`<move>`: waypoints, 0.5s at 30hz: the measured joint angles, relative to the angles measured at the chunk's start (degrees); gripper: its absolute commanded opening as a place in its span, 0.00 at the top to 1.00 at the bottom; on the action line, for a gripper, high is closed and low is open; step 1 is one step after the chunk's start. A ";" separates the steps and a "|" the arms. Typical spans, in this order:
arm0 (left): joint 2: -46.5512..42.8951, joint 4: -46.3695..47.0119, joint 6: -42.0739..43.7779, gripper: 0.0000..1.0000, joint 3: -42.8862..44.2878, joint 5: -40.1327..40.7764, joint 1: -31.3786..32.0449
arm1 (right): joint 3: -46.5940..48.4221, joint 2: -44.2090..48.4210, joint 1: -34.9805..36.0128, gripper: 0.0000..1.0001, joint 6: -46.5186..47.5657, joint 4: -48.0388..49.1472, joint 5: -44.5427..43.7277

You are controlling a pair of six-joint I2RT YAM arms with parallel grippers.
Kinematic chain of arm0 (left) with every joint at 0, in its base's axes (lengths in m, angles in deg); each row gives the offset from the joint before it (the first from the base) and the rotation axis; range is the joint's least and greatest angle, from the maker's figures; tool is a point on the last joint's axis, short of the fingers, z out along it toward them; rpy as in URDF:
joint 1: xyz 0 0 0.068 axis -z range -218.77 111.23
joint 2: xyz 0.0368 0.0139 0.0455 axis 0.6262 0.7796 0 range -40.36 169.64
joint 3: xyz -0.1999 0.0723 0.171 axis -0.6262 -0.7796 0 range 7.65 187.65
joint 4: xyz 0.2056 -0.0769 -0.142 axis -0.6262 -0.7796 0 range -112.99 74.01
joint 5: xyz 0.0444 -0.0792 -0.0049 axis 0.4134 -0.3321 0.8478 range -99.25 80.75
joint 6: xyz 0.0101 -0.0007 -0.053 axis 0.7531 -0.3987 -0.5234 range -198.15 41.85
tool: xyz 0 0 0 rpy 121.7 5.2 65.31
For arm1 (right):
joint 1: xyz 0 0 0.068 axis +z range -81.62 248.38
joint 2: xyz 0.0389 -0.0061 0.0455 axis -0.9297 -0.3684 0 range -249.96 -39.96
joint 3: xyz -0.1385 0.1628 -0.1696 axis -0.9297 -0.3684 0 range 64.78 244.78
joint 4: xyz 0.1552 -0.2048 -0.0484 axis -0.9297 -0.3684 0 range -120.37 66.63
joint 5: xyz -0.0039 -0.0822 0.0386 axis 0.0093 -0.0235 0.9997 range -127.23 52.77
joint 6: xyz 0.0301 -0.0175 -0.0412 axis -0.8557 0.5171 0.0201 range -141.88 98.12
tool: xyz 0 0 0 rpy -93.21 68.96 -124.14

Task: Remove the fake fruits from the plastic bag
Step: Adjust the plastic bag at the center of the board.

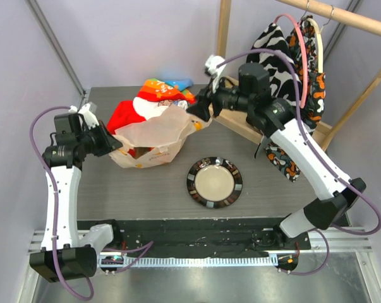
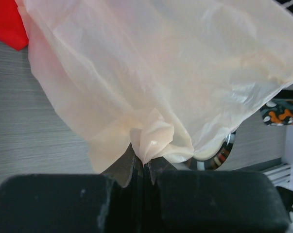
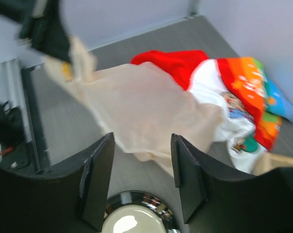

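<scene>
The plastic bag [image 1: 153,134] is a cream, crinkly sack lying at the table's left middle. My left gripper [image 1: 114,144] is shut on a bunched fold of its left edge [image 2: 153,138], with the jaws pressed together [image 2: 146,162]. My right gripper [image 1: 199,113] hovers at the bag's right end. Its fingers stand open [image 3: 142,141], and the bag's loose edge [image 3: 151,116] hangs just beyond the tips without touching them. The fake fruits are hidden inside the bag; only red and brown shapes show at its mouth.
A red and multicoloured cloth [image 1: 157,96] lies behind the bag. A round plate with a patterned rim [image 1: 214,182] sits at the centre front, below my right gripper [image 3: 136,218]. A wooden rack holding black-and-white and orange fabric [image 1: 304,76] stands at the back right.
</scene>
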 measured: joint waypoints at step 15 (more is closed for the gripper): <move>2.10 2.73 -5.79 1.00 2.03 -1.42 -0.46 | 1.44 -19.26 16.74 0.73 5.55 -2.73 3.23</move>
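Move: The plastic bag's middle is about 17 cm to my right hand's left, roughly level fore and aft, and 28 cm below. The plate lies some 14 cm back and 9 cm right, about 38 cm down; at much the same depth, the colourful cloth is 21 cm ahead and 13 cm left. My left hand already grips the bag's rim; the bag's middle is about 6 cm ahead of it, 11 cm right and 18 cm below. I swing my open right hand left and back off the bag's far right corner, then bring it down and further left over the near right part of the bag's mouth, sinking about 15 cm in all. It turns some 20 degrees counter-clockwise as the fingers close to about half their starting gap, still not shut. My left hand keeps its pinch on the rim, easing forward and up a little. ##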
